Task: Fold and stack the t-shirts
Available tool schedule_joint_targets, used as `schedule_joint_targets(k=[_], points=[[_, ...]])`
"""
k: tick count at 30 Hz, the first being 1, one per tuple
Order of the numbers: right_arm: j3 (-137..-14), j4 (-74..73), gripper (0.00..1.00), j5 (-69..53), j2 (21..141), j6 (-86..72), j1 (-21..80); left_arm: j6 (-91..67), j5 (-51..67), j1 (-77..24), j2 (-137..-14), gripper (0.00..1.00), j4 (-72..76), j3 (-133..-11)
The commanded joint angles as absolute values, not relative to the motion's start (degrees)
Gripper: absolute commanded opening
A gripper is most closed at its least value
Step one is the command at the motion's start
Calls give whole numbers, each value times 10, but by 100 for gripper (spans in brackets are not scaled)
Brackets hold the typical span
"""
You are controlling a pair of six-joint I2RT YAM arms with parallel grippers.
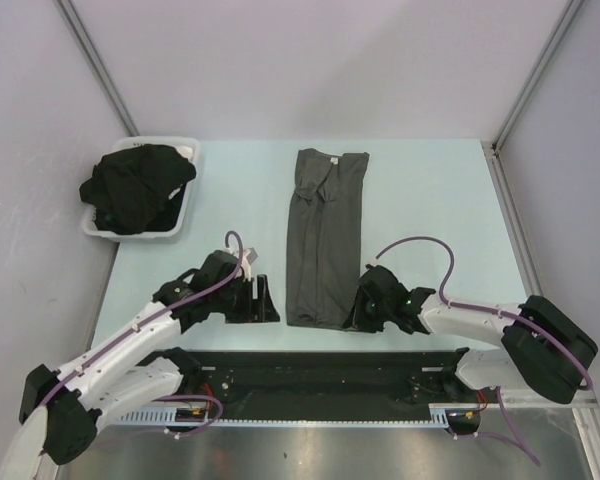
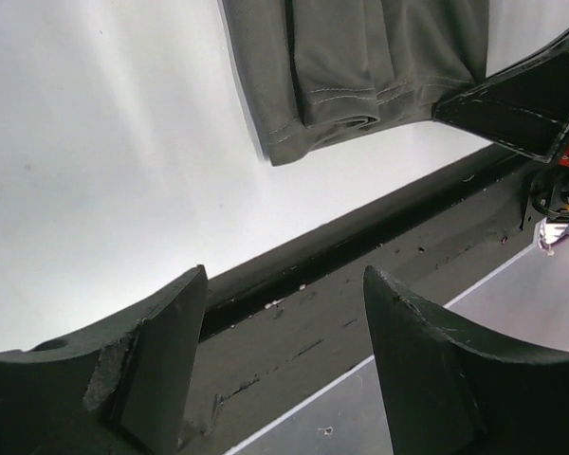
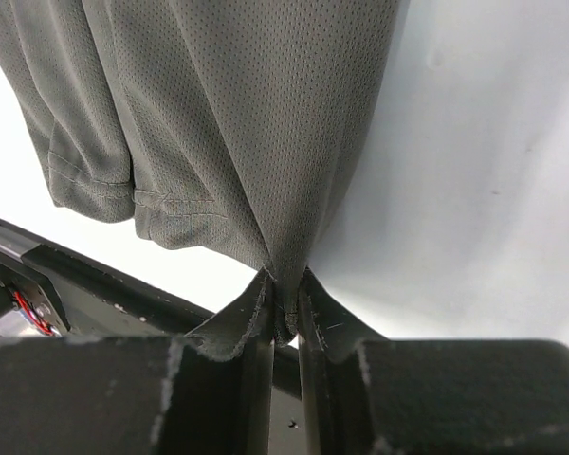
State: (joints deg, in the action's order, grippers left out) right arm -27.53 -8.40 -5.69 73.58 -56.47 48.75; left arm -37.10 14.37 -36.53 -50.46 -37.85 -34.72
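A charcoal grey t-shirt (image 1: 325, 235) lies in a long narrow fold down the middle of the table, collar at the far end. My right gripper (image 1: 356, 318) is shut on its near right hem corner; in the right wrist view the mesh cloth (image 3: 218, 123) bunches into the closed jaws of the right gripper (image 3: 286, 280). My left gripper (image 1: 262, 300) stands open just left of the shirt's near left corner, apart from it. The left wrist view shows the left gripper (image 2: 284, 275) holding nothing, with the grey hem (image 2: 360, 66) beyond. Black t-shirts (image 1: 138, 188) are heaped at far left.
The black heap fills a white tray (image 1: 187, 146) at the table's far left corner. A black rail (image 1: 310, 370) runs along the near edge between the arm bases. Metal frame posts (image 1: 535, 80) and grey walls close in the table's sides.
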Motion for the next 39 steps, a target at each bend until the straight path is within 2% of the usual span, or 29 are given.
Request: schedule_joint_targets(k=[1,25,39], points=[[-274,-104,17,-69,715,-547,476,-391,168,-368,-521,72,-303,-319],[-280,-111,18,-104,713,-542,460,-390,170,-384,-664,72,-139,-267],[-287,-116,18,-105,715,-546,454,-367,182,-403,-771,71,-92,-308]])
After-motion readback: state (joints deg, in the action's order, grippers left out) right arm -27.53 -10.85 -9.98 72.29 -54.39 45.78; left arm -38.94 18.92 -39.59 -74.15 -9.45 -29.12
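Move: The t-shirt's free bottom left corner lies about 5 cm to the right of my open left hand, some 2 cm farther out and roughly 9 cm below it. The bottom right corner is already pinched in my right hand, about 18 cm right of my left hand, 1 cm farther out and 8 cm lower; the table's near edge runs about 6 cm behind my left hand, 10 cm down. From my right hand the free corner is about 14 cm left, level with it and near table height. I sink my open left hand about 7 cm towards the t-shirt's free corner while easing right, then stop sinking and slide in low, rightward and a little forward, some 5 cm right in all, bringing the spread fingers up to the corner. My right hand keeps its pinch on the other bottom corner, barely shifting. ##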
